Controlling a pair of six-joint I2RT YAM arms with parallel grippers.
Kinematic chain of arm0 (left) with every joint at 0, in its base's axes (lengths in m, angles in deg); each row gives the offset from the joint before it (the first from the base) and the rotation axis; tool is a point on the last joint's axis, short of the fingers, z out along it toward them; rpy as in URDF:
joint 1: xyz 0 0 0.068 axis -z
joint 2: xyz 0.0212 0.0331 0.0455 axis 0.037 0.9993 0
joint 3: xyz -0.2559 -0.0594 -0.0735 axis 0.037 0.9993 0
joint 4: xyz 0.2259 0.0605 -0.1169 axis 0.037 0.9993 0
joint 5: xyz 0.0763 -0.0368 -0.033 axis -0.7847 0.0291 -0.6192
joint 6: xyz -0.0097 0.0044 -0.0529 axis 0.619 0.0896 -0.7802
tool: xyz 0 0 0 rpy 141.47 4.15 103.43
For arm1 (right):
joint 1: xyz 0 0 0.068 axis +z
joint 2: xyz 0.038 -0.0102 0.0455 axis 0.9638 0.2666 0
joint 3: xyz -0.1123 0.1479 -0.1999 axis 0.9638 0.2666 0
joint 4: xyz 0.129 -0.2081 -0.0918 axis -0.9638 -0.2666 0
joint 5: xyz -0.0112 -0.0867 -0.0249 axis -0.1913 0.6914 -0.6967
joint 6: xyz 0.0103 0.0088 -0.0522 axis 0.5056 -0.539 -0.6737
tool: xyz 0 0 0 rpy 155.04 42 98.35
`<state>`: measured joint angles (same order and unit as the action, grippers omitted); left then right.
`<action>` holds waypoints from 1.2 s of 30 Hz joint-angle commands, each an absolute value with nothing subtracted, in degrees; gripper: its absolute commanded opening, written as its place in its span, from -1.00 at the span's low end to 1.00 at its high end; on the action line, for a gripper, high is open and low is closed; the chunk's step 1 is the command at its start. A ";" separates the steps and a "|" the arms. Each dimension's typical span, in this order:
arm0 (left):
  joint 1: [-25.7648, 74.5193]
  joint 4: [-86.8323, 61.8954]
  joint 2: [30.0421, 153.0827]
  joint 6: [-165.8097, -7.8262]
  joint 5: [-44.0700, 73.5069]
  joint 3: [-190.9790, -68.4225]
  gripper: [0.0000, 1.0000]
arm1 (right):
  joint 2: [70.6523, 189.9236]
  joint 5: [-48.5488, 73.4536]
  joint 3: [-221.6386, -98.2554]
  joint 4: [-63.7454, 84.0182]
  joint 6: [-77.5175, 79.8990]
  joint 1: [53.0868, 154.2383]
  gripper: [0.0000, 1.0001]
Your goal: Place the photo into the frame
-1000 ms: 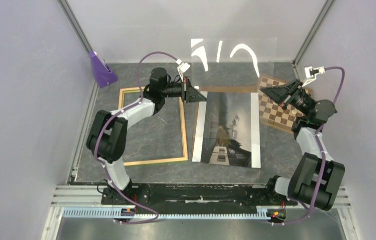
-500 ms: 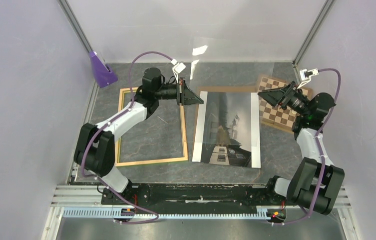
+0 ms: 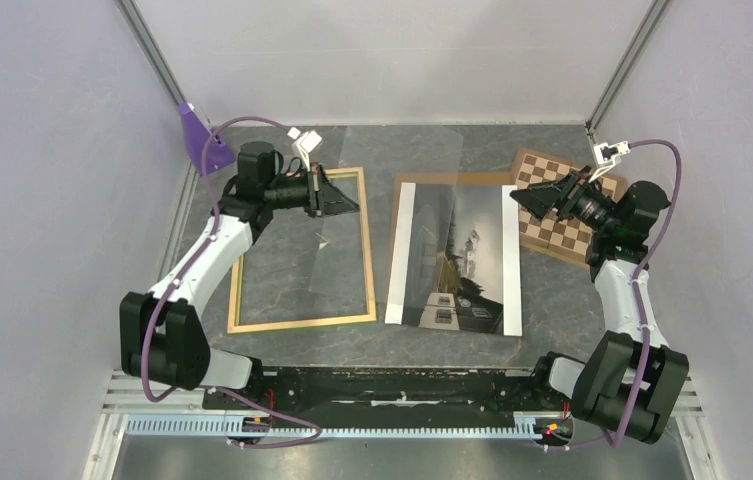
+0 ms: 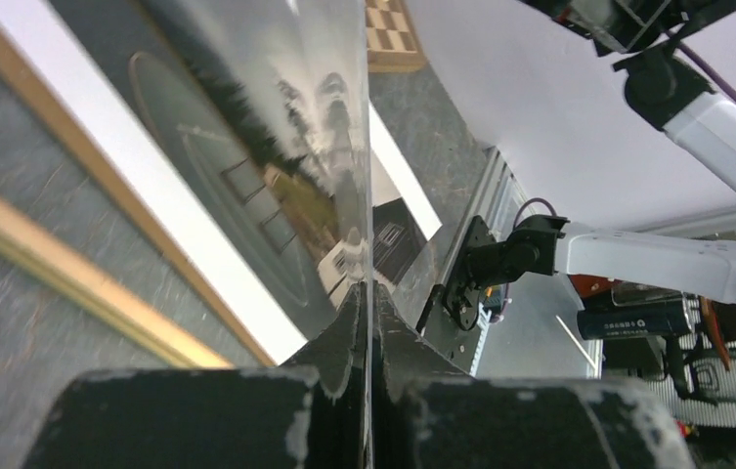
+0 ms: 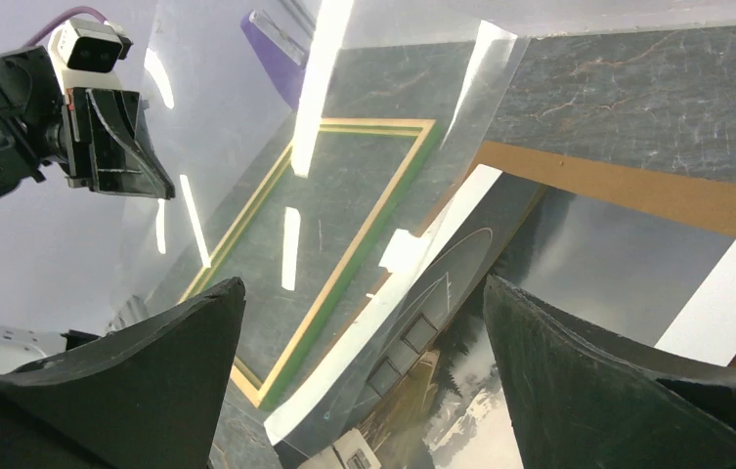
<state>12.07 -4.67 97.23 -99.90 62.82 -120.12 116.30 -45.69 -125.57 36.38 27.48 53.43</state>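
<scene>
The photo lies face up on a brown hardboard panel at the table's middle, dark with white strips along its long sides. The frame lies flat to its left, pale wood up, with a green edge showing in the right wrist view. My left gripper hovers over the frame's far right corner, shut on the edge of a clear sheet that slants above the frame. That sheet runs edge-on between my left fingers. My right gripper stands open over the photo's far right corner, holding nothing.
A brown-and-cream chessboard lies at the right under my right arm. A purple block sits at the far left corner. Grey walls close in the left, back and right sides.
My left arm has swung left, carrying the clear sheet from above the photo to above the frame. My right gripper has opened and the sheet has left it.
</scene>
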 commanded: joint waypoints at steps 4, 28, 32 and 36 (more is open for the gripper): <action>5.26 8.05 88.43 -94.31 63.56 -114.84 -0.95 | 113.52 -41.69 -128.67 29.26 19.70 58.69 0.90; -25.40 40.51 86.02 -76.48 75.14 -119.40 -0.95 | 122.84 -18.70 -137.10 16.56 1.92 89.03 0.84; -27.03 45.50 88.33 -71.96 74.14 -121.89 -0.95 | 126.42 -16.58 -139.51 16.62 0.98 92.83 0.83; -28.08 49.10 90.76 -69.14 72.92 -124.44 -0.95 | 129.80 -13.93 -141.82 16.55 -0.28 96.82 0.81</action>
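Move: About 12 cm to the left of the left hand, level with it and some 25 cm lower, lies the middle of the empty frame; the fingers already pinch the clear sheet that is to go over it. The photo's middle is roughly 21 cm to this hand's right. From the open, empty right hand the photo's middle lies about 9 cm left, 3 cm back and 26 cm below, and the chessboard 15 cm right and 8 cm ahead. Carrying the clear sheet across the frame, the left hand sweeps about 19 cm left, drawing back a little and sinking slightly, while its wrist swings some 25 degrees counter-clockwise and tips downward, fingers still shut on the sheet. Meanwhile the right hand, wide open, travels about 18 cm left across the photo towards its left white border, sinking 6 cm mostly late on, rolling its left side down and turning counter-clockwise. ##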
